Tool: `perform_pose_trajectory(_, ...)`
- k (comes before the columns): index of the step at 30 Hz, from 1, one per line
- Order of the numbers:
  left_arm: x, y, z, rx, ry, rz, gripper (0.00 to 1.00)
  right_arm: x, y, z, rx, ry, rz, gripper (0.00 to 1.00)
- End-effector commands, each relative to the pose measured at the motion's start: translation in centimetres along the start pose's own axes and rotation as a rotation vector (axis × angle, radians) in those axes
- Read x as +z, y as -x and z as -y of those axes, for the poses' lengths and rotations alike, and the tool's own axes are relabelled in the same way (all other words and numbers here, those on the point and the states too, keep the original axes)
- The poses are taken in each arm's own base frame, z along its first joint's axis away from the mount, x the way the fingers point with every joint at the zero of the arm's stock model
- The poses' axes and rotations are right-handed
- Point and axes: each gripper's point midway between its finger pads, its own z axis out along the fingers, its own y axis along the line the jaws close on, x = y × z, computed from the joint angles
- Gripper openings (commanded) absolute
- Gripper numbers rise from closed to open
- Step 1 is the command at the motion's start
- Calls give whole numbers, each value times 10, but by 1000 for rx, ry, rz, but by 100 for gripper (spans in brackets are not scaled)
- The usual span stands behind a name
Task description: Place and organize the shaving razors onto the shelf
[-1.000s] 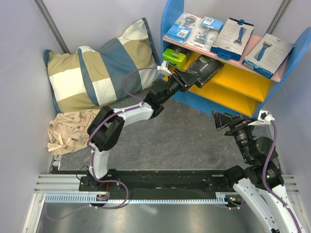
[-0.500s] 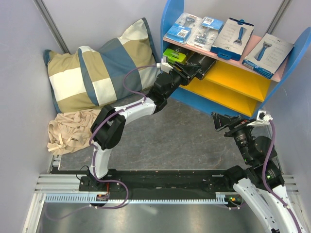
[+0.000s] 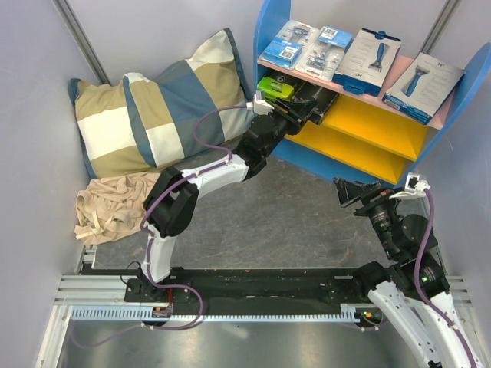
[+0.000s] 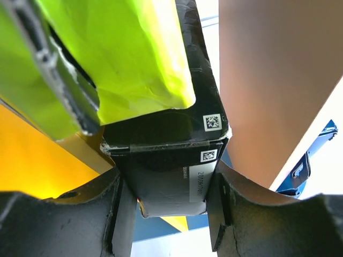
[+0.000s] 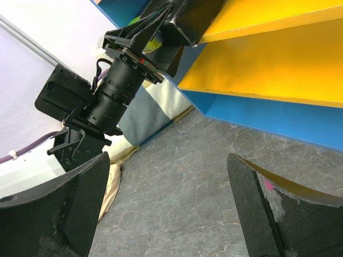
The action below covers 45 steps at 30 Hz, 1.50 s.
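Observation:
The shelf (image 3: 268, 31) stands at the back right. Its pink top board carries two blister-pack shaving razors (image 3: 292, 42) and two white boxes (image 3: 371, 58). On the upper yellow board (image 3: 383, 123) a lime-green box (image 3: 275, 87) lies at the left end. My left gripper (image 3: 298, 113) reaches onto that board, shut on a black razor box (image 3: 314, 101). In the left wrist view the black box (image 4: 166, 176) sits squeezed between both fingers of the left gripper (image 4: 166, 217), with the lime-green box (image 4: 123, 59) against it. My right gripper (image 3: 350, 190) hangs open and empty over the floor mat; the right wrist view shows its open fingers and, beyond them, my left gripper at the shelf.
A striped pillow (image 3: 153, 115) leans at the back left, with a crumpled beige cloth (image 3: 111, 211) in front of it. The lower yellow board (image 3: 360, 157) sits under the upper one. A grey mat (image 3: 284, 215) covers the table. White walls close in on both sides.
My left gripper has pushed the black box deeper onto the upper yellow board, up beside the lime-green box. The right arm has not moved.

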Motion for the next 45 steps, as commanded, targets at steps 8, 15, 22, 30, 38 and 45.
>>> perform_pose_trajectory(8, -2, 27, 57, 60, -85, 90, 77, 0, 8, -4, -14, 6, 13, 98)
perform_pose_trajectory(15, -13, 16, 57, 151, -59, 55, 89, 2, 4, -3, -14, 2, 3, 98)
perform_pose_trajectory(22, -18, 1, 56, 217, -17, -53, 93, 4, 1, -3, -16, 1, -12, 98)
perform_pose_trajectory(30, -24, -13, 56, 293, 13, -159, 93, 6, -2, -2, -14, 1, -22, 98)
perform_pose_trajectory(38, -37, -13, 69, 342, -30, -183, 94, 8, -5, -4, -8, 13, -32, 98)
perform_pose_trajectory(45, -54, -16, 72, 372, -52, -223, 94, 10, -6, -6, -8, 19, -41, 98)
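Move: The left fingers still grip the near end of the black razor box on the upper yellow shelf. The box's middle is about 7 cm ahead of that hand, 3 cm to its right and level. The green razor box lies roughly 9 cm ahead and 6 cm left, also level. The clear razor pack on the pink shelf is some 12 cm ahead, 5 cm right, 10 cm up. From the right hand, the black box lies about 30 cm ahead, 4 cm left and slightly above. The left fingers let go of the black box's near end, opening from about half to nearly full while the hand lifts 1.5 cm. The hand then draws back about 5 cm, out from the upper yellow shelf, dipping and rising slightly on the way. As it leaves, it rolls some 20 degrees, left side up, and swings a little clockwise. ##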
